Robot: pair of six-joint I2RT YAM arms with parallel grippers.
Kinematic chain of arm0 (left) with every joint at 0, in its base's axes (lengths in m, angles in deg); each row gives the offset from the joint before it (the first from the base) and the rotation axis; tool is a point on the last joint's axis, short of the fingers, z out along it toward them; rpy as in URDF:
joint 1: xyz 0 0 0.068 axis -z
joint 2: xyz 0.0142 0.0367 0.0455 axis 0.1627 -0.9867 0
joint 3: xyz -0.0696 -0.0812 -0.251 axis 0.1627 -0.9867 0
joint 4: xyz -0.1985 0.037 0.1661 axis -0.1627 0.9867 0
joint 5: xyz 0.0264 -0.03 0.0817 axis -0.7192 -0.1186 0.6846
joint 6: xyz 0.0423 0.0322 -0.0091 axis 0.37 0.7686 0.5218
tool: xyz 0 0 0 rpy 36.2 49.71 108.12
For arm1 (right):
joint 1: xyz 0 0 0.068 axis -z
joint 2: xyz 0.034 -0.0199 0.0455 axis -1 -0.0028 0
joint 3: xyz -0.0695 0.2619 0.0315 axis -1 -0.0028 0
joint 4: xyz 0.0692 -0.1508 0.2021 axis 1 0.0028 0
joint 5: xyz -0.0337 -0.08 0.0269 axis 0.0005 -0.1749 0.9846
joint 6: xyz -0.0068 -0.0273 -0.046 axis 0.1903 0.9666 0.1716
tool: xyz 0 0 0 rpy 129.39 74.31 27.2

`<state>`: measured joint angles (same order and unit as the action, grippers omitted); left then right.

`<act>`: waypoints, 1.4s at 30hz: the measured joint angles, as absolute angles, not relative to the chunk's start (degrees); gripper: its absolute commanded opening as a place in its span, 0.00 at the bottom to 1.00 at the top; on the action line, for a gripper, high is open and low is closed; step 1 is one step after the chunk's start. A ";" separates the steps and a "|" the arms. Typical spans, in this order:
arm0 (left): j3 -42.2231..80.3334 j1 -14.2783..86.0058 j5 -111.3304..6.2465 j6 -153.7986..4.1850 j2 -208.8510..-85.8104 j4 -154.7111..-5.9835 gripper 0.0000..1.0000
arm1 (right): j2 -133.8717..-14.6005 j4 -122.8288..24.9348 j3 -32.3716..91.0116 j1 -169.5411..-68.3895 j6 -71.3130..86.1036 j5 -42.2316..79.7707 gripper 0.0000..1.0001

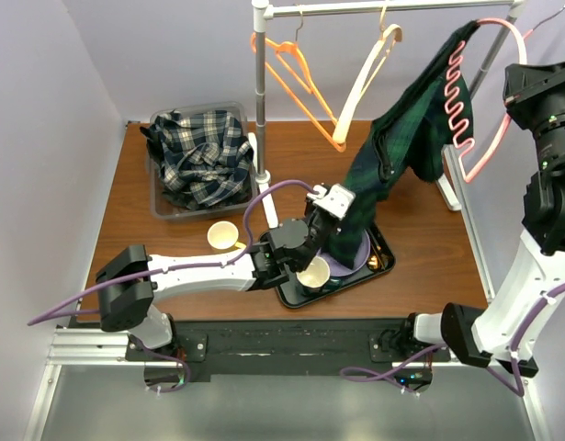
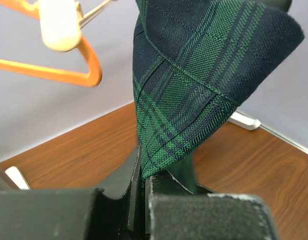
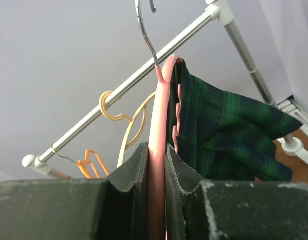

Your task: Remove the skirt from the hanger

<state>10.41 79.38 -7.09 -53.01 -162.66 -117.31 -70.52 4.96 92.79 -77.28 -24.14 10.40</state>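
A dark green and navy plaid skirt (image 1: pixel 401 138) hangs from a pink hanger (image 1: pixel 457 101) at the upper right and stretches down to the left, toward the table's middle. My left gripper (image 1: pixel 333 204) is shut on the skirt's lower edge. In the left wrist view the plaid cloth (image 2: pixel 204 75) rises out of the shut left gripper (image 2: pixel 142 172). My right gripper (image 3: pixel 156 150) is shut on the pink hanger's (image 3: pixel 160 110) bar, with the skirt (image 3: pixel 229 130) draped just to its left. I cannot tell whether the hanger's metal hook rests on the rail.
An orange hanger (image 1: pixel 300 78) and a cream hanger (image 1: pixel 365 78) hang on the rack rail (image 1: pixel 383 7). The rack pole (image 1: pixel 260 92) stands beside a clear bin (image 1: pixel 158 197) of plaid clothing. A black tray (image 1: pixel 378 262) holds a cup (image 1: pixel 313 273). Another cup (image 1: pixel 222 236) sits on the table.
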 measured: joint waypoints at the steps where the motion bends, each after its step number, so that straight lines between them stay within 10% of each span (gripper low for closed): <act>1: 10.48 79.38 -7.03 -52.88 -162.49 -117.51 0.00 | -70.32 4.43 92.31 -77.26 -24.16 10.86 0.00; 20: 43.99 82.64 -12.51 -45.88 -162.51 -110.80 0.00 | -52.70 -14.04 74.50 -75.88 -24.20 18.66 0.00; 42: 35.64 87.32 -10.15 -46.15 -141.31 -101.14 0.00 | -48.53 -19.22 87.92 -75.90 -32.51 25.94 0.00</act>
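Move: The left hand already pinches the green plaid skirt, which stretches up to the pink hanger, some 19 cm right of that hand, 4 cm ahead and 26 cm higher. From the left hand the purple plate lies about 30 cm below, 3 cm back and 3 cm right; the grey bin is roughly 15 cm ahead, 30 cm left and 28 cm below. The right hand grips that hanger; the skirt's middle is about 14 cm left of it, 3 cm ahead and 15 cm below. Both grips hold throughout, left fingers on the skirt and right fingers on the pink hanger, as the two are parted. The left hand whips up about 25 cm, dips slightly, then climbs again while drawing back and left, its left side rolling down; the right hand, after a brief near-pause, pulls back some 20 cm, rising and easing left, its fingers tipping up roughly 40 degrees. ##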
